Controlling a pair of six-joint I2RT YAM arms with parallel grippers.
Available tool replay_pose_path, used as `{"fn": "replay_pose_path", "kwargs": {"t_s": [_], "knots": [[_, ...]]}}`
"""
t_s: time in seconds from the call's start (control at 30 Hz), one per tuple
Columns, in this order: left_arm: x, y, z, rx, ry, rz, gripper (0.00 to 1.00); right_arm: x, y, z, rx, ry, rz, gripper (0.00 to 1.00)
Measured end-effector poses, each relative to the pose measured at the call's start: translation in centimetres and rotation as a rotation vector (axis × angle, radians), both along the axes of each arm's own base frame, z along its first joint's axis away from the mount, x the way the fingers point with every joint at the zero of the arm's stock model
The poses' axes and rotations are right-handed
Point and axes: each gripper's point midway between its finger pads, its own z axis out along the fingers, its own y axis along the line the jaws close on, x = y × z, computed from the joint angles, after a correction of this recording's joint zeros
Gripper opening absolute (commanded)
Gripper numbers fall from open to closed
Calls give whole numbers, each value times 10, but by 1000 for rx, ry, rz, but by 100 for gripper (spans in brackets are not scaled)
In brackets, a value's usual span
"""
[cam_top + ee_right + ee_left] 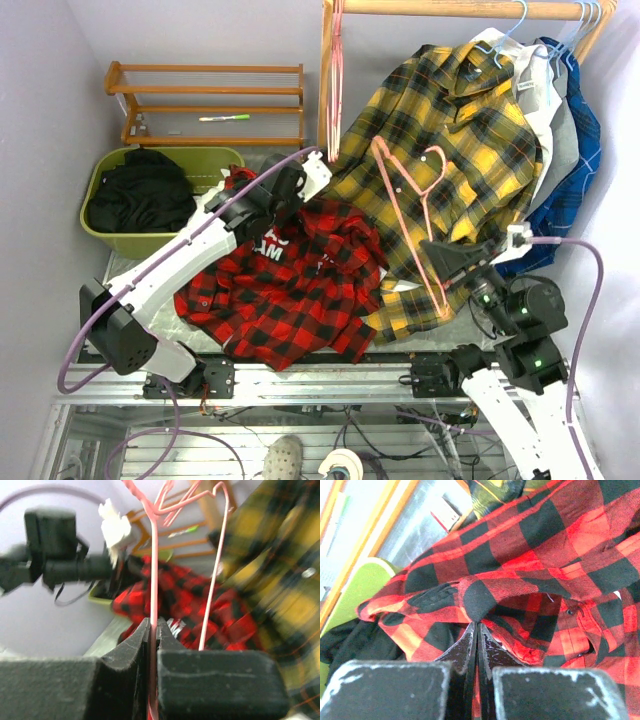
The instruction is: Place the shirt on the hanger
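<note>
The red-and-black plaid shirt (pixel 290 290) lies crumpled on the table, with white lettering showing near its middle. My left gripper (pixel 297 203) is at the shirt's far edge. In the left wrist view the gripper (pixel 477 626) is shut on a fold of the shirt (pixel 545 545). The pink wire hanger (pixel 415 215) stands upright in front of the yellow shirt. My right gripper (pixel 447 262) holds it low on one side. In the right wrist view the gripper (pixel 154 623) is shut on the hanger's wire (pixel 154 555), with the shirt (pixel 180 590) beyond it.
A green bin (pixel 165 155) with black clothes stands at the back left, below a wooden rack (pixel 205 100) holding a green marker (pixel 225 118). A yellow plaid shirt (pixel 470 130), a blue plaid shirt (pixel 580 170) and light blue hangers (pixel 515 20) hang from the wooden rod (pixel 460 8). Another pink hanger (pixel 337 80) hangs by the post.
</note>
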Motion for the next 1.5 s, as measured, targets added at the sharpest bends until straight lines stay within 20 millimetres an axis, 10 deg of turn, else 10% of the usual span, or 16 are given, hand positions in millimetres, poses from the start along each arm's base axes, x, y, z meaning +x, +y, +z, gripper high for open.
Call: {"fn": "replay_pose_path", "kwargs": {"t_s": [0.27,0.53,1.27,1.43,1.5], "knots": [[5,-4,28,-36,-42,1,7,-43,47,-67,14,157,363,0],[4,-3,26,-28,-37,-1,7,-62,64,-61,5,142,536,0],[13,-20,61,-97,-85,-39,7,-8,77,-100,0,116,486,0],[5,-20,49,-96,-45,-60,39,1,77,-105,-25,119,462,0],[-7,-17,34,-83,2,-80,73,0,71,-105,-48,120,428,0]]}}
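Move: My left hand already grips the red shirt's upper edge, which lies about 30 cm left, 14 cm ahead and 14 cm below my right hand. The middle of the pink hanger held in my right is some 25 cm right, 4 cm back and 15 cm above my left, with the green basket 25 cm left, 8 cm ahead and 16 cm below. From my right hand, the yellow shirt lies 30 cm ahead, 4 cm right and 32 cm below. Keeping the pink hanger pinched, I swing my right hand back, left and down, turning about 30 degrees counter-clockwise. Then I bring it forward again while sinking to some 10 cm lower in all, so the hanger's far end points at the red shirt's raised edge. My left hand lifts that edge about 6 cm in two steps, then opens and lets go, dipping back down. ##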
